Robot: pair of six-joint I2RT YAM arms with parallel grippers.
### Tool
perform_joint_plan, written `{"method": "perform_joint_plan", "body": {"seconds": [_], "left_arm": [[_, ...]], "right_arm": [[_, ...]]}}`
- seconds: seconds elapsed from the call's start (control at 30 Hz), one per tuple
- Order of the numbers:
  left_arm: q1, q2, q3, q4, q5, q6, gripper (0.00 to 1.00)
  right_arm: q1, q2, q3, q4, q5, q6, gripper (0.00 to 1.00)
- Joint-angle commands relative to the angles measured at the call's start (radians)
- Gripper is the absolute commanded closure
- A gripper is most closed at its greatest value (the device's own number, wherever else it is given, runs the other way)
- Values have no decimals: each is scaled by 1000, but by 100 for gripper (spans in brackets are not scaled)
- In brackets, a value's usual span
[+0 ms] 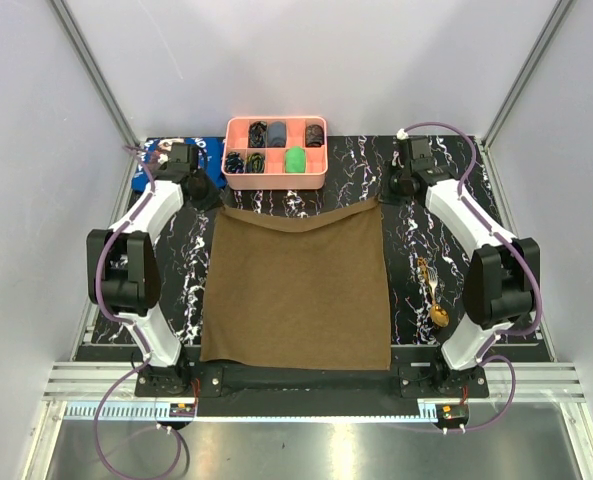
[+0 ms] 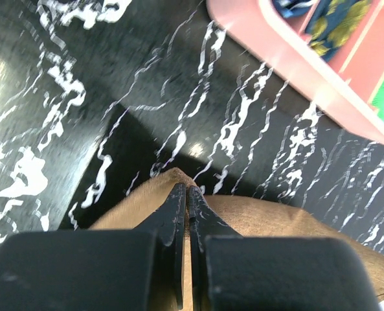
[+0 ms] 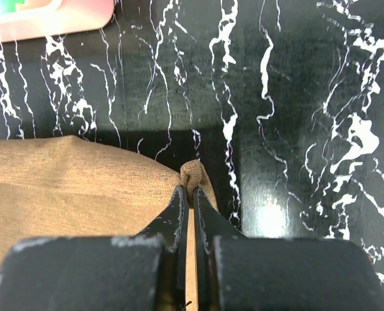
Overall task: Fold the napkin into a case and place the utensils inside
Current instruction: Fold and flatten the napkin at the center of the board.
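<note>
The olive-brown napkin (image 1: 296, 285) is spread over the middle of the black marbled mat, its far edge held up in the air by both grippers. My left gripper (image 1: 219, 205) is shut on its far left corner; in the left wrist view the fingers (image 2: 186, 189) pinch the cloth (image 2: 269, 220) at its tip. My right gripper (image 1: 381, 200) is shut on the far right corner. The right wrist view shows a small bunch of napkin (image 3: 193, 172) poking out past the closed gripper (image 3: 192, 189). The utensils lie on the mat right of the napkin: a gold-brown spoon (image 1: 438, 314) and a slim fork-like piece (image 1: 426, 272).
A pink compartment tray (image 1: 276, 182) with small dark and green items stands just beyond the napkin's far edge, and its rim shows in both wrist views (image 2: 295, 68) (image 3: 49, 23). A blue cloth (image 1: 156, 152) lies at the far left corner. Frame posts and white walls surround the mat.
</note>
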Motion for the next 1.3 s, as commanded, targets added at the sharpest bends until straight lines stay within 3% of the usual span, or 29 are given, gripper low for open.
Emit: {"method": "perform_joint_plan", "body": {"seconds": [0.0,0.33,0.43,0.57,0.7,0.83,0.97,1.27], "left_arm": [[15,17,105,97,38,48,100],[63,95,170,45,91,49,100],[65,66,149,2,102,45,100],[65,-53,77,-82,128,49,100],[63,-221,-108,-119,104,54,100],[66,-322,-187,-110,69,40,100],[71,-273,-112,-82,73,26,100],[109,-8,259,-85,53,-3,100]], "right_arm": [[-28,36,85,65,-27,-33,100],[-40,155,236,5,-68,-55,100],[-40,115,225,-39,-98,-35,100],[-38,-21,75,-87,-186,17,100],[-40,-199,-97,-107,-217,66,100],[-40,-229,-139,-68,-216,89,100],[-43,-134,14,-47,-188,88,100],[-61,173,348,-10,-208,92,100]]}}
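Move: Each shut gripper still pinches one far corner of the napkin above the board. From the left hand the board centre is about 20 cm to the right, 2 cm back and 10 cm down; the orange tray is some 21 cm ahead and 12 cm right, the blue bag 19 cm ahead and 13 cm left. From the right hand the board centre is roughly 14 cm left, 1 cm back and 14 cm down, the tray 22 cm ahead and 24 cm left, the gold utensils 17 cm back and 15 cm right. Both hands shake the napkin out together, keeping their pinch on its far corners: a swing of 4–5 cm forward towards the orange tray, a quick pull of some 12 cm back towards the bases, then forward again 8–10 cm, still going at the end. From the pull back onward they climb, the left ending about 6 cm higher and 3 cm farther left, the right 4 cm higher, while the right wrist rolls its left side up some 10 degrees. ##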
